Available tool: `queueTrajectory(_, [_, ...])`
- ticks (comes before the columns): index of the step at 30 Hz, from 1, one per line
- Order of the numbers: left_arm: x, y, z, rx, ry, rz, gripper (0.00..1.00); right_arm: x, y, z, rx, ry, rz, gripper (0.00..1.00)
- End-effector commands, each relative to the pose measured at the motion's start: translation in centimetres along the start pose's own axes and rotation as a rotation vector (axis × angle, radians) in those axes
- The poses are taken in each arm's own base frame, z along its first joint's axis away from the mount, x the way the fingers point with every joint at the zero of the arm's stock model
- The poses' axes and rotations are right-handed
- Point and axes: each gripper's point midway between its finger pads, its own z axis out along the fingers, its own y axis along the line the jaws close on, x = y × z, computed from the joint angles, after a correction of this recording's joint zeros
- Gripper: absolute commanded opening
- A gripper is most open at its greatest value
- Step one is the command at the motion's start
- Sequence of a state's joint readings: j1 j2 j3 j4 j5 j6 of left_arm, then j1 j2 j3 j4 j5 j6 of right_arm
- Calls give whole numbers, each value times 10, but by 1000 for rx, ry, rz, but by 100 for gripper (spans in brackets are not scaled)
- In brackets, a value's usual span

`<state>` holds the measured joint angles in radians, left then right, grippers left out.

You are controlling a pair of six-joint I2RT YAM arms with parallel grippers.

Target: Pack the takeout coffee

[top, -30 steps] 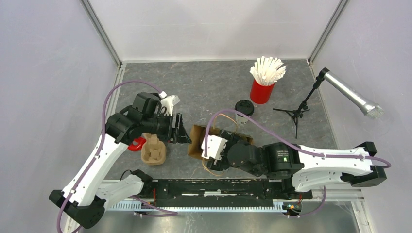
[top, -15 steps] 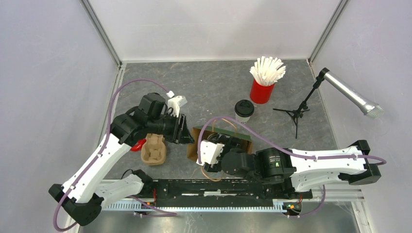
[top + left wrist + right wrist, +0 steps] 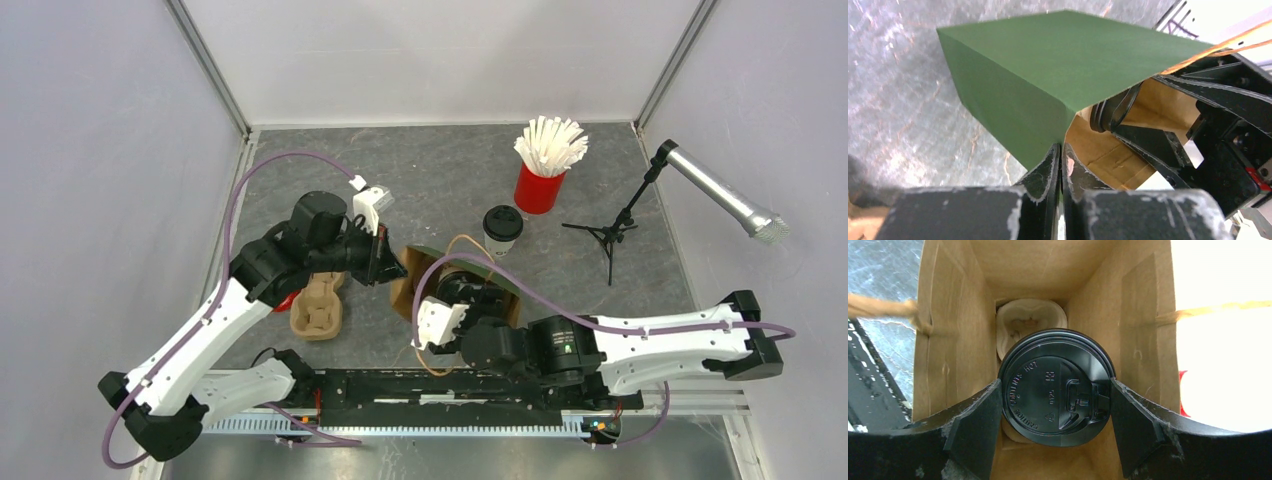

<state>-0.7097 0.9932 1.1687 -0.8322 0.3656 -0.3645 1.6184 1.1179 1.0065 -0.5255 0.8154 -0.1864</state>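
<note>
The green paper bag (image 3: 1048, 65), brown inside, stands open at mid-table (image 3: 412, 268). My left gripper (image 3: 1062, 150) is shut on the bag's near rim, one finger outside and one inside; from above it (image 3: 392, 268) sits at the bag's left edge. Inside the bag, my right gripper (image 3: 1055, 405) is shut on a takeout coffee cup, its fingers (image 3: 975, 415) pressing both sides of the black lid (image 3: 1057, 387). That lid (image 3: 1113, 107) also shows at the bag's mouth in the left wrist view. Another takeout coffee (image 3: 502, 228), white with a black lid, stands behind the bag.
A pale moulded-pulp piece (image 3: 1030, 317) lies at the bag's bottom beyond the held cup. A brown pulp cup carrier (image 3: 318, 308) and a red object (image 3: 285, 299) sit under my left arm. A red cup of white straws (image 3: 540, 185) and a microphone stand (image 3: 625, 215) stand at the back right.
My left gripper swung right to the bag's rim and closed on it. The right arm shifted slightly and the bag's mouth now stands round the held cup.
</note>
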Motion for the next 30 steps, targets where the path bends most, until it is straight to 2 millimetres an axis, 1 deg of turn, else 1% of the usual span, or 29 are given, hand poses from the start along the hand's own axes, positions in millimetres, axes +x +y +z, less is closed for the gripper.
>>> queueTrajectory(1, [-41, -10, 1, 50, -217, 123, 8, -3, -23, -8, 103, -60, 47, 77])
queueTrajectory(3, [-39, -7, 6, 48, -220, 105, 9, 3, -21, -8, 105, -62, 45, 77])
queueTrajectory(5, [-32, -5, 10, 49, -193, 82, 19, 7, -19, -8, 95, -62, 45, 77])
queueTrajectory(8, [-19, -1, 12, 45, -158, 49, 30, 12, -11, -7, 59, -63, 44, 78])
queueTrajectory(10, [-11, 2, 7, 26, -140, 38, 40, 13, -6, -7, 33, -72, 51, 78])
queueTrajectory(13, [-1, 4, -4, 3, -117, 43, 46, 13, -8, -10, 27, -83, 67, 77])
queueTrajectory(17, [9, 4, -10, 1, -79, 44, 58, 15, -12, -13, 33, -73, 63, 77])
queueTrajectory(19, [12, 2, -10, 11, -54, 38, 60, 16, -12, -14, 25, -66, 60, 77])
queueTrajectory(23, [17, 3, -9, -7, -4, 4, 62, 20, -7, -15, -5, -55, 47, 77])
queueTrajectory(26, [19, 5, -7, -9, -2, -4, 63, 22, -4, -16, -28, -53, 39, 77])
queueTrajectory(27, [20, 5, -6, -10, 0, -5, 62, 23, -4, -17, -33, -50, 33, 77])
queueTrajectory(30, [19, 2, -5, 6, 10, -8, 56, 27, -4, -19, -45, -37, 18, 77])
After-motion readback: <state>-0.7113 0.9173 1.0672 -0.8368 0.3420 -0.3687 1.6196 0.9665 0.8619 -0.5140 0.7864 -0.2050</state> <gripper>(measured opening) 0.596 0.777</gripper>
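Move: The cup in my right hand hangs inside the green bag's mouth; the carrier on the bag floor lies roughly 14 cm below that hand, some 4 cm ahead and about 1 cm left. Another lidded cup stands about 18 cm ahead of my right hand, 12 cm right and 16 cm lower. My left fingertips are at the bag's left rim, barely 1 cm to their right; the loose carrier sits some 19 cm left of them, 2 cm ahead, 22 cm down. I keep the lidded cup gripped in my right hand and shift it about 3 cm to the right inside the bag's mouth, sinking about 2 cm towards the carrier. My left hand, shut on the bag's left rim, edges forward and up, then draws back, left and down, its fingers opening to let the rim go and ending spread astride the paper. ##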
